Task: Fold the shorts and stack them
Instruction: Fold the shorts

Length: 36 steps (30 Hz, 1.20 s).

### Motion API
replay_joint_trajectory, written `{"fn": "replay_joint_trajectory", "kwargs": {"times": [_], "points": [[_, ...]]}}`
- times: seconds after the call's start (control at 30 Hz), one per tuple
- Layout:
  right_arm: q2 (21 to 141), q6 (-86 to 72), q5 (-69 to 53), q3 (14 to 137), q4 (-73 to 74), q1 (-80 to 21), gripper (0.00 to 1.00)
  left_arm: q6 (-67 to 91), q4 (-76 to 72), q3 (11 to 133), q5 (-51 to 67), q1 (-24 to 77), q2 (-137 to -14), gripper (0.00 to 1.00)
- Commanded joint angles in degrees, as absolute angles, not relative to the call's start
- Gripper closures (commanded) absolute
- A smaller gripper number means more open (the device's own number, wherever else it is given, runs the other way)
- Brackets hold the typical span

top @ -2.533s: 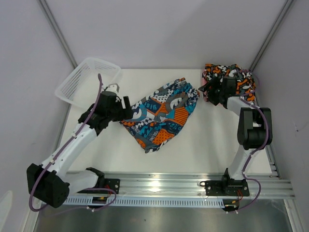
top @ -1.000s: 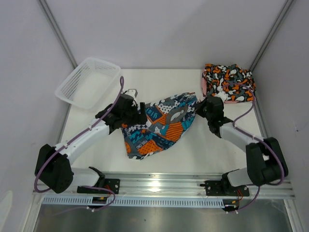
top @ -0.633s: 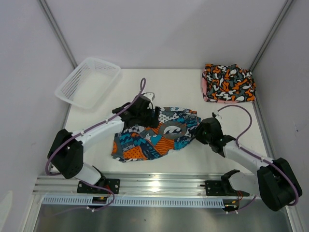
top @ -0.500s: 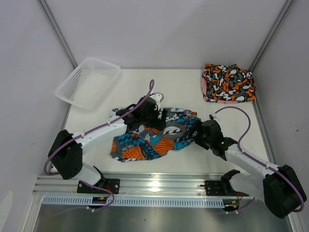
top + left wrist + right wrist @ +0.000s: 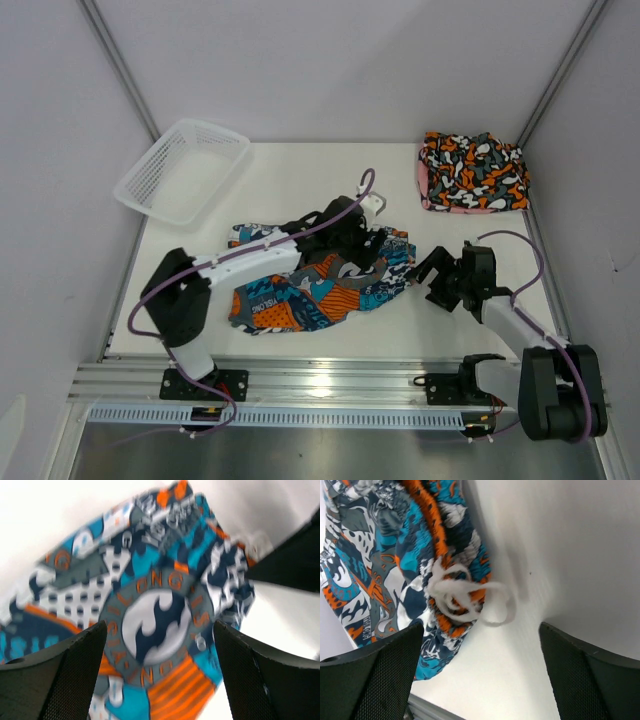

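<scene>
The teal-navy shorts (image 5: 300, 290) lie rumpled on the table's front middle. They fill the left wrist view (image 5: 155, 615). My left gripper (image 5: 362, 243) hovers over their right part, open (image 5: 160, 680), with nothing between its fingers (image 5: 55, 680). My right gripper (image 5: 432, 280) stands open just right of the shorts. Its wrist view shows the orange waistband and white drawstring (image 5: 465, 597) lying free ahead of the jaws (image 5: 480, 680). At the back right, the black shorts with orange-white blotches (image 5: 472, 170) rest folded on the pink shorts (image 5: 424, 188), of which only an edge shows.
A white mesh basket (image 5: 185, 170) sits tilted at the back left corner. The left arm (image 5: 250, 262) stretches across the teal shorts. An aluminium rail (image 5: 330, 375) runs along the table's front edge. Grey walls close in on both sides.
Both arms pulled the teal shorts toward the front. The right gripper opened, let go of the waistband and backed off to the right. The left gripper slid rightward over the fabric.
</scene>
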<state>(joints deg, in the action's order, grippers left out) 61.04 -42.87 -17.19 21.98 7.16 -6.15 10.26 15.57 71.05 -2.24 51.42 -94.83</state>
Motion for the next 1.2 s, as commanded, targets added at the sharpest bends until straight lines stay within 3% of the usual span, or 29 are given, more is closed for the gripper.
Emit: {"fn": "replay_joint_trajectory", "kwargs": {"times": [0.0, 0.33, 0.77, 0.93, 1.03, 1.17], "points": [[68.86, -36.83, -27.41, 24.42, 1.94, -2.47, 0.01, 6.51, 15.9, 80.13, -4.22, 51.15, -101.93, 0.11], [86.82, -33.67, -33.13, 30.93, -7.82, -0.97, 0.01, 8.17, 18.53, 94.55, -0.44, 43.69, -113.98, 0.2], [89.47, -29.45, -20.05, 38.41, -0.88, -3.6, 0.05, 6.33, 25.58, 108.9, -1.49, 43.16, -129.2, 0.38], [90.61, -29.27, -15.65, 40.6, 2.54, -6.41, 0.11, 7.73, 19.25, 102.57, 1.06, 43.42, -126.39, 0.38], [91.32, -29.71, -15.73, 40.96, 2.2, -7.29, 0.22, 8.52, 19.69, 104.23, 1.14, 43.5, -128.14, 0.37], [92.28, -29.71, -14.85, 42.36, 2.81, -9.57, 0.28, 8.88, 19.87, 107.4, 0.71, 44.29, -130.6, 0.37]]}}
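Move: The shorts lie spread below both hands. The far edge the left hand goes for, near the right corner, is about 13 cm ahead of it, 5 cm to its right and 10 cm below. For the right hand, the middle of the waistband is roughly 9 cm ahead, 3 cm left and 3 cm lower, with the white drawstring only 4 cm ahead and 3 cm left. The folded stack stands some 30 cm ahead of the right hand and 12 cm to its right. The shorts' far edge is what the left hand reaches for: forward about 13 cm, drifting a little right, then down some 7 cm until its partly closing fingers are around the edge. The waistband draws the right hand about 9 cm forward past the drawstring, low and slightly left, turning some 10 degrees counter-clockwise; its wide fingers straddle the band and begin to narrow. ##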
